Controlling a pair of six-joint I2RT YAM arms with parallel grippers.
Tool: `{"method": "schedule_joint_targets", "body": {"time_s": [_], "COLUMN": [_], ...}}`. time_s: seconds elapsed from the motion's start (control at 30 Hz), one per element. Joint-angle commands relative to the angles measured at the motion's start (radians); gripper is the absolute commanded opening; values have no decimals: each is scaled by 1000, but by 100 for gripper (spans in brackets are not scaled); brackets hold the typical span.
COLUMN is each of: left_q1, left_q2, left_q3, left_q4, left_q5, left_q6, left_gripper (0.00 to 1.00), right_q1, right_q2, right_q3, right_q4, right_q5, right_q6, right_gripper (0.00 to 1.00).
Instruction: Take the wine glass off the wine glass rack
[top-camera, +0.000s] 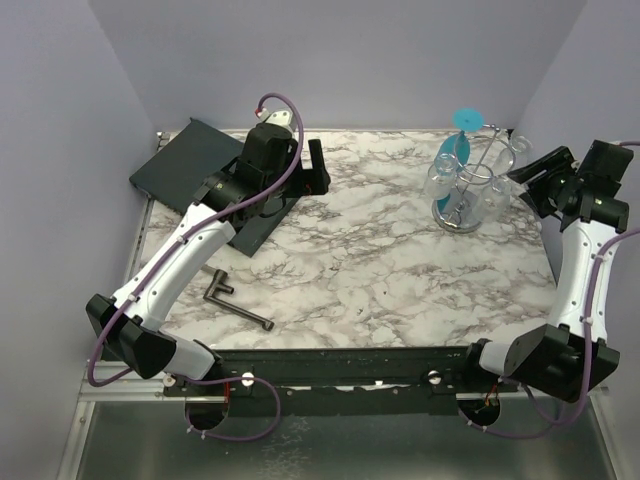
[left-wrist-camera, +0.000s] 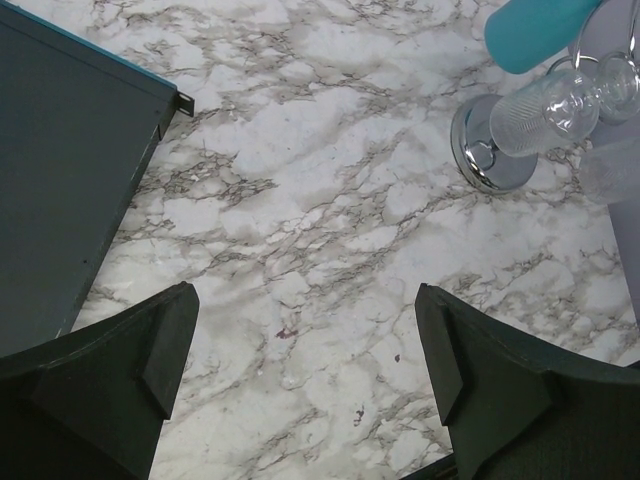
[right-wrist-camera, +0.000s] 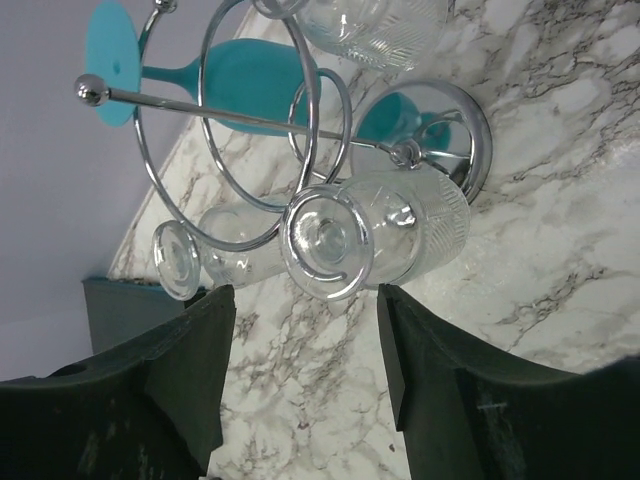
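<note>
The wine glass rack is a chrome wire stand on a round mirror base at the table's far right. Hanging from it are a teal glass and clear wine glasses. In the right wrist view, the nearest clear wine glass hangs in a wire loop with its foot facing me. My right gripper is open just short of that foot, with nothing between its fingers. It sits to the right of the rack. My left gripper is open over bare marble, far from the rack.
A dark flat tray lies at the back left, under my left arm. A black T-shaped tool lies near the front left. Purple walls close in the back and sides, close behind the rack.
</note>
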Motion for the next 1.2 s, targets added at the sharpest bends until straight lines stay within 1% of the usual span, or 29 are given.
{"method": "schedule_joint_targets", "body": {"time_s": [0.0,0.2,0.33,0.73,0.93,1.07,1.17], "left_q1": [7,8,10,16,17,19,19], "left_q2": [-33,-37,-32,-23,-19,-16,-16], "left_q3": [-6,-6,-6,-2,-1,2,3], "left_q4": [33,36,39,40,41,40,41], "left_q5": [28,28,31,37,40,41,43], "left_q6": [-7,-2,-1,6,8,11,13], "left_gripper": [99,99,99,99,99,99,99], "right_q1": [-8,-7,-7,-7,-8,-7,-7], "right_q2": [36,50,43,30,23,22,14], "right_q3": [-24,-78,-121,-178,-198,-214,-218], "right_q4": [54,107,140,206,223,236,239], "right_q5": [45,22,13,-3,-27,-36,-37], "right_q6": [19,56,86,177,204,225,235], "right_gripper": [63,61,58,40,37,31,30]}}
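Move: The near wine glass hangs with its foot up on the side of the rack nearest the right hand; its foot is about 4 cm ahead, 1 cm left and 5 cm below, the glass's middle some 2 cm ahead, 3 cm left and 10 cm below. The far wine glass is about 10 cm ahead, 1 cm left and 8 cm lower; the teal glass 11 cm ahead, 10 cm left and 8 cm lower. From the idle left hand the near wine glass lies roughly 37 cm right, level ahead, 12 cm below. The right hand sinks about 5 cm while edging forward, bringing its part-open fingers down beside the upturned foot of the near wine glass, then stays at that height and creeps another centimetre forward towards the foot. All the while the fingers narrow from about two thirds open to under a third, coming close about the foot, and the wrist rolls some 10 degrees so that its left side rises; whether the pads already touch the glass can't be seen for certain. ##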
